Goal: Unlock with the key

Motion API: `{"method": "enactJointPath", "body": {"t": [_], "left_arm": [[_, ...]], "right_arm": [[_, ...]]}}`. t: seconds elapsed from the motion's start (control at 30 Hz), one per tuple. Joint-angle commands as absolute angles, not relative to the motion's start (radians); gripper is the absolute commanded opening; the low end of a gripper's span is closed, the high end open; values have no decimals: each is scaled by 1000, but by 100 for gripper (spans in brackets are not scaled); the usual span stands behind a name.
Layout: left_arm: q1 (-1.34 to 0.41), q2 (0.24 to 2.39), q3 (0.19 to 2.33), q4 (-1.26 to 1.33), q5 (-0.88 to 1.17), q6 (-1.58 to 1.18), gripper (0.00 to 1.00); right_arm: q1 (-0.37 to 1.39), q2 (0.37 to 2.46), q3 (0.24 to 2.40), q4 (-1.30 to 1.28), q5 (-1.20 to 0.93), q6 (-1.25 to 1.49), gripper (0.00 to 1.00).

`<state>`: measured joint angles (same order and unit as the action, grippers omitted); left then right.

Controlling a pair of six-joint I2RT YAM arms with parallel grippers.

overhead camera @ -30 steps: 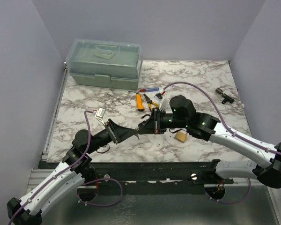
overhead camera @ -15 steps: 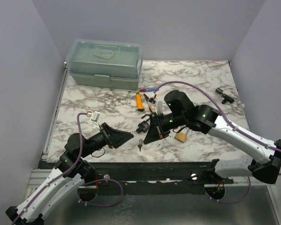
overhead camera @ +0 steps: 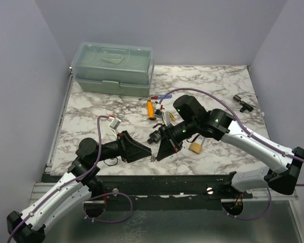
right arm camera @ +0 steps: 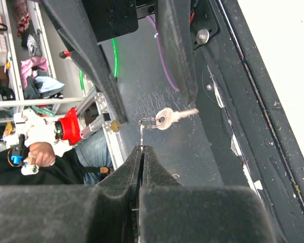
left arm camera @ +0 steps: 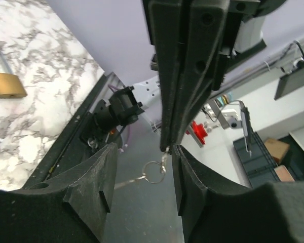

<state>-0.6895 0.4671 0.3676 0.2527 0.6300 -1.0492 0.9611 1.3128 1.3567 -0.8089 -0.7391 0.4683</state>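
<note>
My right gripper (overhead camera: 161,152) is shut on the small ring (right arm camera: 150,122) of a silver key (right arm camera: 173,116). The key hangs free below the fingertips, near the table's front edge (overhead camera: 152,158). In the left wrist view the ring and key (left arm camera: 153,173) dangle between my left fingers (left arm camera: 88,195). My left gripper (overhead camera: 143,150) is open, its jaws on either side of the key without touching it. The brass padlock (overhead camera: 195,147) lies on the marble table to the right of the right gripper, and also shows in the left wrist view (left arm camera: 7,84).
A green lidded toolbox (overhead camera: 114,68) stands at the back left. An orange tool (overhead camera: 150,109), a red-and-blue screwdriver (overhead camera: 161,96) and pliers (overhead camera: 165,112) lie behind the right arm. A small black part (overhead camera: 241,103) lies at the far right. The black front rail (overhead camera: 192,183) runs below the grippers.
The left gripper pulled back to the left, then came forward again and now straddles the hanging key. The right gripper kept the ring and moved toward the front.
</note>
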Motion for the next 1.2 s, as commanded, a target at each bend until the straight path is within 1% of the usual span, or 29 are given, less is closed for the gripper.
{"method": "enactJointPath", "body": {"t": [0.0, 0.57, 0.77, 0.93, 1.1, 1.17], "left_arm": [[-695, 483, 363, 381, 754, -1069, 50], [-696, 514, 356, 422, 807, -1095, 36], [-696, 516, 351, 427, 817, -1102, 30], [-696, 512, 346, 428, 822, -1107, 27], [-696, 510, 341, 428, 819, -1113, 20], [-696, 511, 339, 428, 817, -1114, 19]], "right_arm": [[962, 1332, 1380, -807, -801, 413, 0], [962, 1369, 1419, -792, -812, 387, 0], [962, 1372, 1420, -784, -805, 388, 0], [962, 1371, 1425, -781, -792, 389, 0], [962, 1372, 1425, -780, -786, 391, 0], [962, 1373, 1424, -777, -784, 392, 0]]}}
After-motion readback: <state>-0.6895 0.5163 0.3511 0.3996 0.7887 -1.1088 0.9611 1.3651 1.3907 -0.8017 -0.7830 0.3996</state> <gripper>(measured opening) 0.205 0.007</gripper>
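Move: The key ring, with the key on it, lies about 2 cm back, 2 cm to the right and 1 cm above the left hand. From the right hand it is about 2 cm to the left, level fore and aft, and 1 cm below, at its pinched tips. The black padlock lies some 15 cm ahead of the left hand, 2 cm right and 20 cm below; the brass padlock about 11 cm ahead, 20 cm right, equally low. The left hand eases back about 2.5 cm, narrowing its fingers around the key ring the right still pinches. ##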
